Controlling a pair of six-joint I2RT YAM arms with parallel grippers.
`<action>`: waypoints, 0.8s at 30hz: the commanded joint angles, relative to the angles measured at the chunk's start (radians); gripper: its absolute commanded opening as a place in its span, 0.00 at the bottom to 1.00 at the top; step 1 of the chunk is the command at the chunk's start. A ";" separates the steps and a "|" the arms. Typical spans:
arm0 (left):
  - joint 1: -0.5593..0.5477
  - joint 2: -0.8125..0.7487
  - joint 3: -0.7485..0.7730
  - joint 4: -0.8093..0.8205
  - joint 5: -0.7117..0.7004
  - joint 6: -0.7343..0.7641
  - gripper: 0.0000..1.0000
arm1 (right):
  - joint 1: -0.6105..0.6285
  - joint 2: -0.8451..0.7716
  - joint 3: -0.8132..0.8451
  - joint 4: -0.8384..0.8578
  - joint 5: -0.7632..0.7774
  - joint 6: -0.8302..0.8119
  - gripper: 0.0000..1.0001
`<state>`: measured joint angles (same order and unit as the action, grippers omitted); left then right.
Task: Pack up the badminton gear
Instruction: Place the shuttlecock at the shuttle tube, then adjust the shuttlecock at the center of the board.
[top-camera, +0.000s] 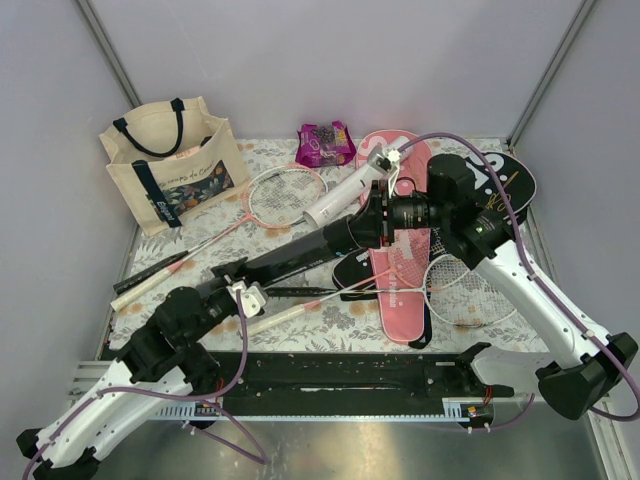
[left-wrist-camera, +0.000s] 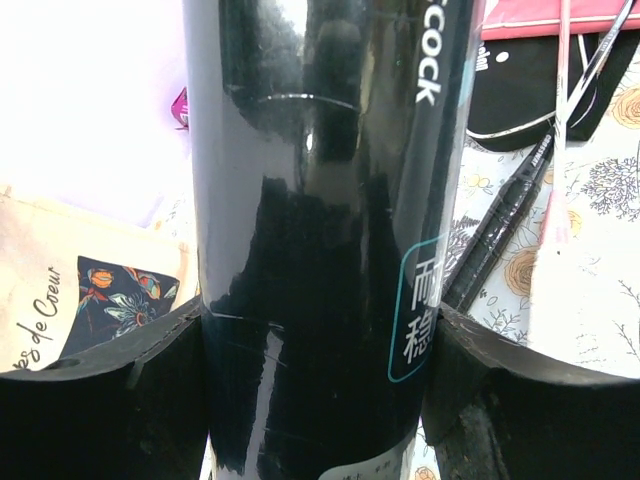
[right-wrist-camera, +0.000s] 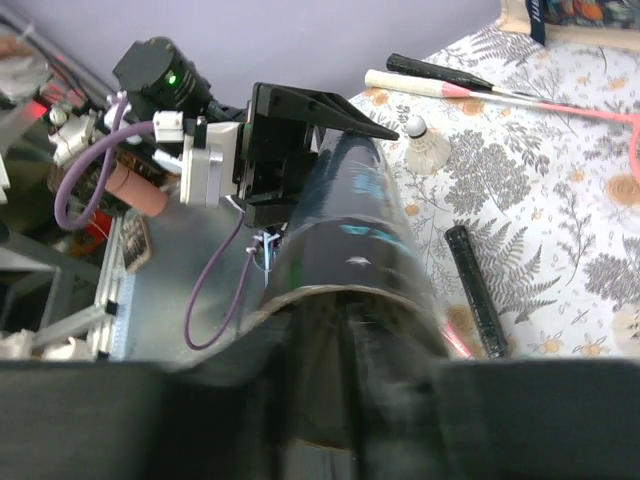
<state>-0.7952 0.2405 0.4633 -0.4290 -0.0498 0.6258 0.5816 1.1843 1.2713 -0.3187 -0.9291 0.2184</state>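
Observation:
My left gripper (top-camera: 241, 276) is shut on a long black tube (top-camera: 300, 255), its fingers (left-wrist-camera: 150, 375) pressed on both sides of the glossy tube (left-wrist-camera: 320, 200). The tube slants up to the right, and its open end (right-wrist-camera: 345, 300) meets my right gripper (top-camera: 372, 226). The right jaws at the tube's mouth are dark and blurred, so their state is unclear. A white tube (top-camera: 345, 195) lies behind. One racket (top-camera: 285, 195) rests near the tote, another racket (top-camera: 465, 292) at right. The pink cover (top-camera: 403, 295) and black cover (top-camera: 512, 180) lie on the table. A shuttlecock (right-wrist-camera: 428, 148) sits on the cloth.
A cream tote bag (top-camera: 170, 165) with navy handles stands at the back left. A purple snack packet (top-camera: 325, 143) lies at the back centre. Grey walls enclose the floral table (top-camera: 200, 255) on three sides. A black rail (top-camera: 330, 385) runs along the near edge.

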 joint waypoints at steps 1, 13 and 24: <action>-0.006 0.014 0.008 0.156 -0.039 -0.011 0.43 | 0.001 -0.005 0.036 0.063 0.096 0.096 0.42; -0.006 0.051 0.047 0.116 -0.300 -0.126 0.42 | 0.001 -0.170 0.013 0.093 0.731 0.176 0.75; -0.004 -0.030 0.048 0.130 -0.499 -0.210 0.42 | 0.001 -0.008 -0.213 0.222 0.932 0.196 0.74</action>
<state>-0.7986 0.2729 0.4774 -0.4011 -0.4591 0.4721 0.5762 1.0691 1.1175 -0.1810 -0.0906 0.3954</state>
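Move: My right fingers are at the mouth of the black shuttle tube. The next shuttlecock stands on the table about 18 cm ahead of this hand, 7 cm left and some 32 cm below; the white tube lies about 35 cm ahead and 1 cm right, equally low, and the black racket handle about 2 cm ahead and 15 cm left. From my left hand, which grips the tube, its mouth is about 24 cm right, 3 cm ahead and 14 cm higher. I spread my right fingers wide and bring them clear of the tube mouth, going about 11 cm forward and 6 cm right, first rising some 6 cm, then dipping back to just below my starting height while turning clockwise nearly 50 degrees to face the standing shuttlecock. My left hand keeps its grip on the tube and swings it left and a little forward, turning counter-clockwise. ##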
